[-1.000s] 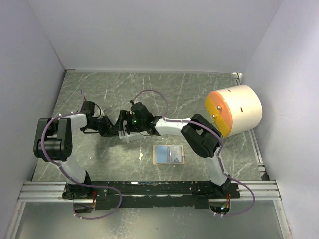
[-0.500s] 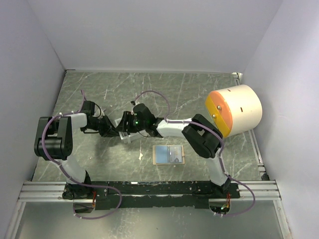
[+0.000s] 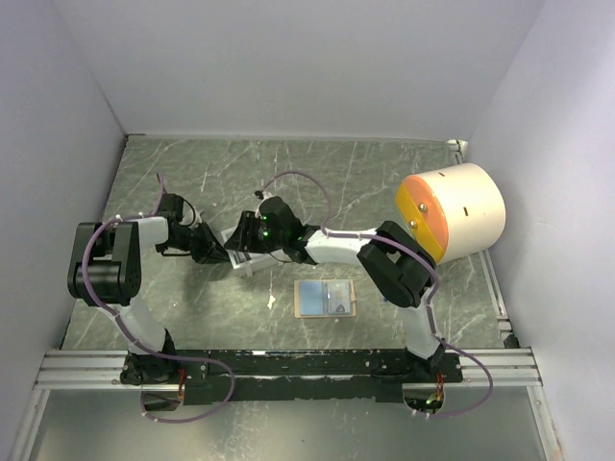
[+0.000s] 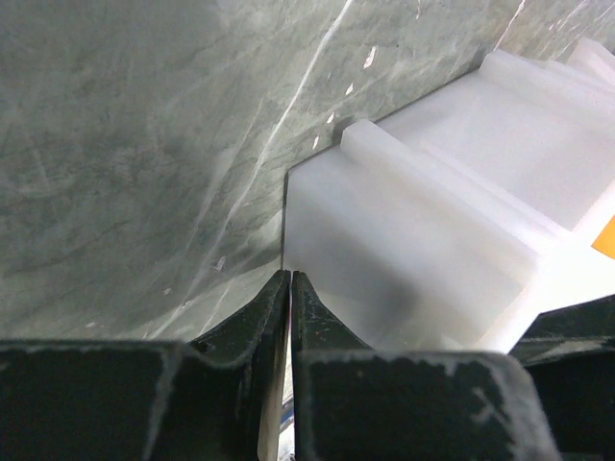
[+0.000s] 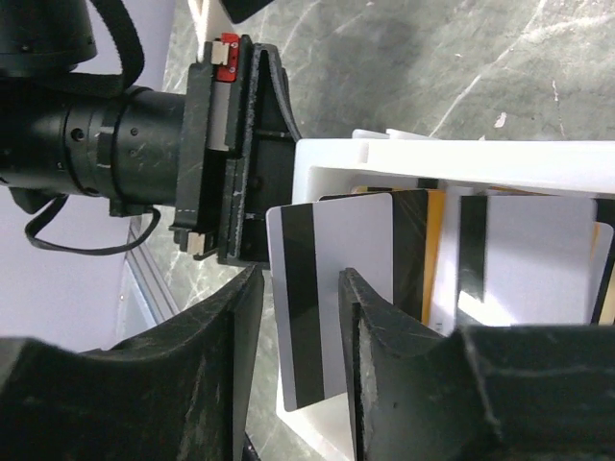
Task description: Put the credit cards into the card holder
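The card holder (image 3: 326,299) lies open and flat on the marble table, tan, with a bluish card in it. Left of it stands a white tray (image 4: 432,182) holding several upright credit cards. My left gripper (image 4: 290,276) is shut and empty against the tray's outside. My right gripper (image 5: 300,279) hovers over the tray (image 5: 480,154), jaws partly open. A white card with a black stripe (image 5: 332,288) shows in their gap, with a slit left beside the left finger (image 5: 235,327). Black (image 5: 411,250), orange (image 5: 434,250) and another white card (image 5: 533,259) stand to its right. From above, both grippers (image 3: 223,248) (image 3: 250,236) meet at the tray.
A big cream cylinder with an orange face (image 3: 452,213) sits at the right. A small white scrap (image 3: 271,302) lies left of the card holder. White walls close in three sides, and a metal rail (image 3: 288,365) runs along the near edge.
My right gripper's jaws have narrowed around the white striped card and the wrist has shifted slightly. The left gripper has stayed shut and empty against the tray.
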Controlling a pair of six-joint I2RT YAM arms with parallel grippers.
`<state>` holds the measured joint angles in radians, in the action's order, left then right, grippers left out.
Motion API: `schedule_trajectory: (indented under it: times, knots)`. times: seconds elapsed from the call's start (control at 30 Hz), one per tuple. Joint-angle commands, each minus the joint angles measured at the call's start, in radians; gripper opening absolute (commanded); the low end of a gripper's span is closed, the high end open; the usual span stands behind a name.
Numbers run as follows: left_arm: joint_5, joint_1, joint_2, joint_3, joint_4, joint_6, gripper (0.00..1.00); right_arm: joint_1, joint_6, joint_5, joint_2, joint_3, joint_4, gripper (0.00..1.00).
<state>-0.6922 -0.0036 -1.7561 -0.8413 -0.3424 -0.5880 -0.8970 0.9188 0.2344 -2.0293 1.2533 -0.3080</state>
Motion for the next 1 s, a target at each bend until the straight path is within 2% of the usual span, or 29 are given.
schedule_trajectory:
  times: [0.0, 0.2, 0.47, 0.73, 0.97]
  knots:
    - [-0.022, -0.01, -0.011, -0.033, 0.029, -0.015, 0.15, -0.015, 0.02, 0.028, 0.042, -0.003, -0.055, 0.35]
    - [-0.02, -0.012, -0.014, -0.046, 0.021, -0.013, 0.15, -0.014, 0.009, 0.013, 0.036, 0.002, -0.038, 0.13]
    - [-0.015, -0.012, -0.012, -0.05, 0.011, -0.009, 0.15, -0.016, -0.022, -0.01, 0.039, 0.009, -0.019, 0.0]
    - [0.023, -0.011, -0.001, -0.075, -0.033, 0.006, 0.15, -0.015, -0.122, -0.167, 0.11, 0.003, 0.103, 0.0]
    - [0.135, -0.009, 0.065, -0.118, -0.101, 0.014, 0.2, -0.013, -0.15, -0.216, 0.203, -0.049, 0.094, 0.0]
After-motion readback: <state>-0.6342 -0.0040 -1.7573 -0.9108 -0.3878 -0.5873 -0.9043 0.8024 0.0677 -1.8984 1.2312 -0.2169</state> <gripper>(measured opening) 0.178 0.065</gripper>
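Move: The white card with the black stripe already stands between the right hand's open fingers at the left end of the card box, its middle about 2 cm below the hand point and neither side of it. The black VIP card is about 2 cm to the right and 3 cm lower; the open card holder lies some 21 cm right, 12 cm back and 8 cm down. From the left hand, the striped card is about 2 cm ahead, 3 cm right and 5 cm higher. The right fingers close from a part-open gap and pinch the striped card by its two faces while the hand rises about 1 cm; it then draws the card up out of the box and to the right, ending about 3 cm higher and 2.5 cm farther right, a little forward too, with the wrist tilting some 10 degrees. The left hand, fingers still all but shut, stays low by the box's left end and only near the finish eases forward about 1.5 cm. ##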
